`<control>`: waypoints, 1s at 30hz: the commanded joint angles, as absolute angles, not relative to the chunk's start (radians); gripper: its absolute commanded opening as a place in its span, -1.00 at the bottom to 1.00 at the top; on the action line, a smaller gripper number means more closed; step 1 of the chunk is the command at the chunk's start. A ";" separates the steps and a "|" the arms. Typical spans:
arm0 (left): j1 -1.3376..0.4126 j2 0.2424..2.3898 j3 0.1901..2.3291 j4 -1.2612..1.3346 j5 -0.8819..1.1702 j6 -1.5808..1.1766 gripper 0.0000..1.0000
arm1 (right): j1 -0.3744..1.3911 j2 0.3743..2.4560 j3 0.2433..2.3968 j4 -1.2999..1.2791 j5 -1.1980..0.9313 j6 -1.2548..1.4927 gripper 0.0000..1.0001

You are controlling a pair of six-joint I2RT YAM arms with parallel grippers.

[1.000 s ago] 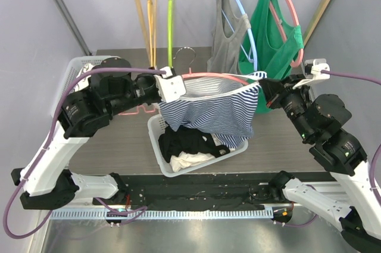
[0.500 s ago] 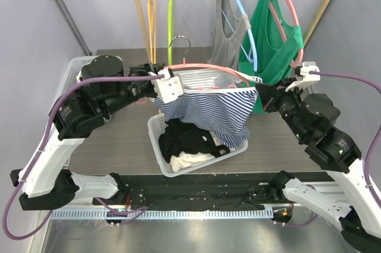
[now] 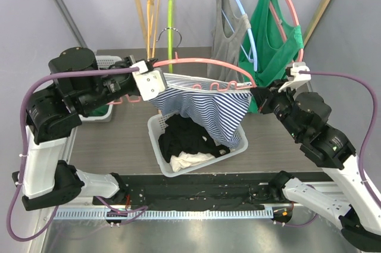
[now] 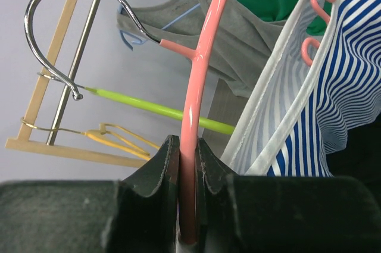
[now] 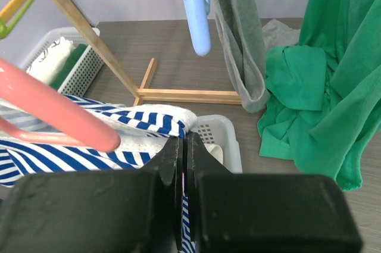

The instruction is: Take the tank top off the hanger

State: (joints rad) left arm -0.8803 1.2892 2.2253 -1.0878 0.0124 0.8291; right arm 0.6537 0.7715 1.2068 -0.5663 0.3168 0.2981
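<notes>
A blue-and-white striped tank top (image 3: 208, 107) hangs stretched over the white basket, partly draped on a pink hanger (image 3: 202, 62). My left gripper (image 3: 158, 73) is shut on the hanger's pink bar (image 4: 196, 86) just below its metal hook (image 4: 53, 3); the striped fabric (image 4: 333, 74) lies to the right of it. At the right end of the garment, my right gripper (image 3: 257, 95) is shut on the tank top's edge (image 5: 143, 119). In the right wrist view the fabric runs between the jaws of that gripper (image 5: 184, 146), and the hanger's pink end (image 5: 53, 122) sits to the left.
A white basket (image 3: 156, 140) below holds dark and white clothes. Behind, a wooden rack (image 3: 138, 3) carries a grey top (image 3: 229, 38) on a blue hanger, a green garment (image 3: 274, 38), and yellow and lime hangers. Another white basket (image 3: 107, 62) sits far left.
My left arm has lifted and pulled the hanger up and to the left. The tank top is drawn out flatter between the grippers, and my right gripper has shifted slightly down and left.
</notes>
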 commanded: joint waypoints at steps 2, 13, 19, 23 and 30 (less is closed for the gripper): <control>-0.862 1.243 2.186 -0.927 -0.044 0.773 -1.00 | 0.641 0.776 1.160 -0.612 0.355 0.290 -0.98; -0.862 1.224 1.976 -0.766 -0.123 0.862 -1.00 | 0.641 0.693 1.201 -0.627 0.224 0.201 0.43; -0.861 1.334 2.052 -0.661 -0.106 0.887 -1.00 | 0.641 0.643 1.305 -0.684 0.143 0.149 0.54; -0.862 1.371 2.109 -0.707 -0.019 0.873 -1.00 | 0.641 0.655 1.399 -0.715 0.059 0.074 0.54; -0.861 1.353 2.112 -0.903 0.156 0.876 -1.00 | 0.641 0.733 1.534 -0.721 -0.041 -0.027 0.48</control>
State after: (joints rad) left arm -0.8654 1.3880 2.0541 -0.8505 0.0246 0.8715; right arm 0.6449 0.6754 1.4746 -0.7246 0.0505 0.0677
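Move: Below and between the hands stands the grey basket, its middle about 10 cm to the right of the left hand, neither ahead nor back, and some 49 cm down. From the right hand the basket lies roughly 17 cm left, 1 cm back and 34 cm down; the striped tank top's middle is about 14 cm left, 2 cm back and 8 cm down; the pink hanger's free end is level ahead, 3 cm left and 4 cm up. Lowering the pinched edge of the tank top about 4 cm, the right hand opens wide and lets go, then rises some 13 cm and draws back about 8 cm, fingers tipping up, away from the cloth. The left hand keeps its pinch on the pink hanger, carrying it forward and down, then to the right over the basket, ending about 6 cm forward, 6 cm right and lower. ##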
